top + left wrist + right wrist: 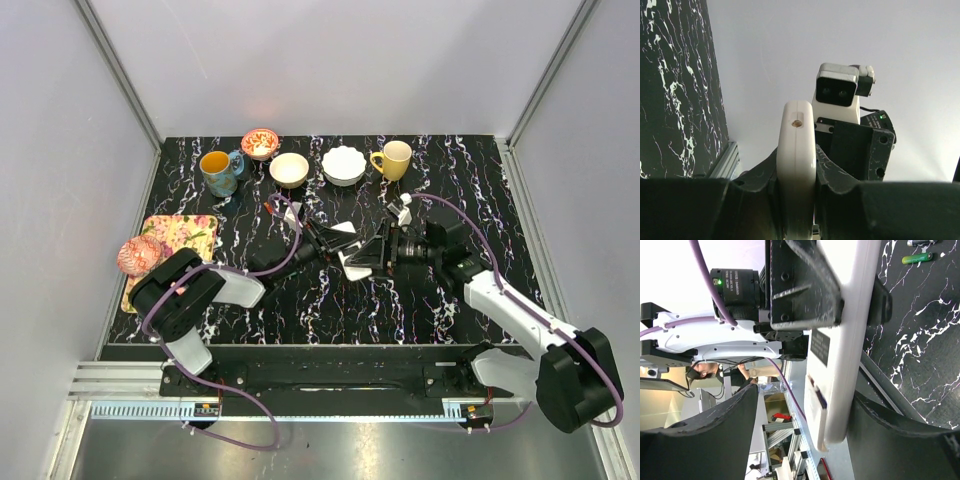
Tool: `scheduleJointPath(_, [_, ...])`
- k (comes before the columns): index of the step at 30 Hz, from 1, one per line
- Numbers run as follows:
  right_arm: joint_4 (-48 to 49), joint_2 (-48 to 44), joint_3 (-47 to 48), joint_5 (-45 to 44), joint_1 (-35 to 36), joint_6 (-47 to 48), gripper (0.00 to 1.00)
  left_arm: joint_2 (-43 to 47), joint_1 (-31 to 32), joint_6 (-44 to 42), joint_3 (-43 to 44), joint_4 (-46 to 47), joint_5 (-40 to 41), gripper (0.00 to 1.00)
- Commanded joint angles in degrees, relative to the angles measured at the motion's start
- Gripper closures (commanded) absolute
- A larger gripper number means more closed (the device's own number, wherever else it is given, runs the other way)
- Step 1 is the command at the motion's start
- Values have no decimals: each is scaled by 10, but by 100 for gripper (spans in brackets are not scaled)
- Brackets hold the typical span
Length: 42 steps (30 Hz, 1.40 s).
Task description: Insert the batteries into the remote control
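The remote control (345, 229) hangs above the middle of the table, and my left gripper (343, 247) is shut on it. In the left wrist view its white edge (796, 135) stands upright between the left gripper (796, 172) fingers. Facing it from the right is my right gripper (370, 255). In the right wrist view the remote's white back (850, 340) points down between the spread fingers of the right gripper (805, 440), which is open. A thin cover panel (815, 412) sits slightly off the back. A green battery (916, 259) lies on the table beyond.
Along the back stand a blue mug (220, 170), a patterned bowl (260, 143), a cream bowl (289, 169), a white bowl (343, 165) and a yellow mug (393, 159). A floral tray (180, 236) with a pink object (138, 255) lies at the left.
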<state>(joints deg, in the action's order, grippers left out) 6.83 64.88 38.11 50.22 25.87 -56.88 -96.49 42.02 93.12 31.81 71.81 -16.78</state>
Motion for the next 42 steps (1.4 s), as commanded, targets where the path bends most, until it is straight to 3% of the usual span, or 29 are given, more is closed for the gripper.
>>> scheduleJointPath(1, [8, -25, -7, 15, -3, -8, 29, 20, -12, 6, 9, 237, -3, 100])
scheduleJointPath(14, [19, -27, -26, 26, -13, -9, 36, 36, -18, 8, 9, 237, -7, 100])
scheduleJointPath(26, [94, -5, -39, 34, -20, -44, 45, 44, -19, 9, 11, 236, -12, 100])
scheduleJointPath(42, [121, 24, -39, 41, -20, -51, 62, 40, -14, 15, 30, 236, -12, 100])
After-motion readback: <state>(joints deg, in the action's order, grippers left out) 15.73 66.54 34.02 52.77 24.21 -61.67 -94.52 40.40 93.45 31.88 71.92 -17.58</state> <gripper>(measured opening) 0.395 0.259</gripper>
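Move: Between the right hand's wide-open fingers sits the near end of the remote control, its middle about 3 cm ahead and 3 cm to the left, and about 2 cm low, nearer the lower finger. A green battery lies on the table some 17 cm to the left of the right hand, 3 cm back and 18 cm below. A red piece lies roughly 21 cm to its left and 12 cm ahead, also on the table. From the left hand, which still grips the far end, the remote's middle is about 3 cm back, 1 cm below and neither left nor right. Closing steadily to a little over half its starting gap, the right hand brings its fingers in on the remote's two broad faces, sinking about 1 cm after a small shift back and to the right that it partly undoes, and rolling only slightly. The left hand keeps its pinch and raises the remote about 1.5 cm, with a slight shift left. ##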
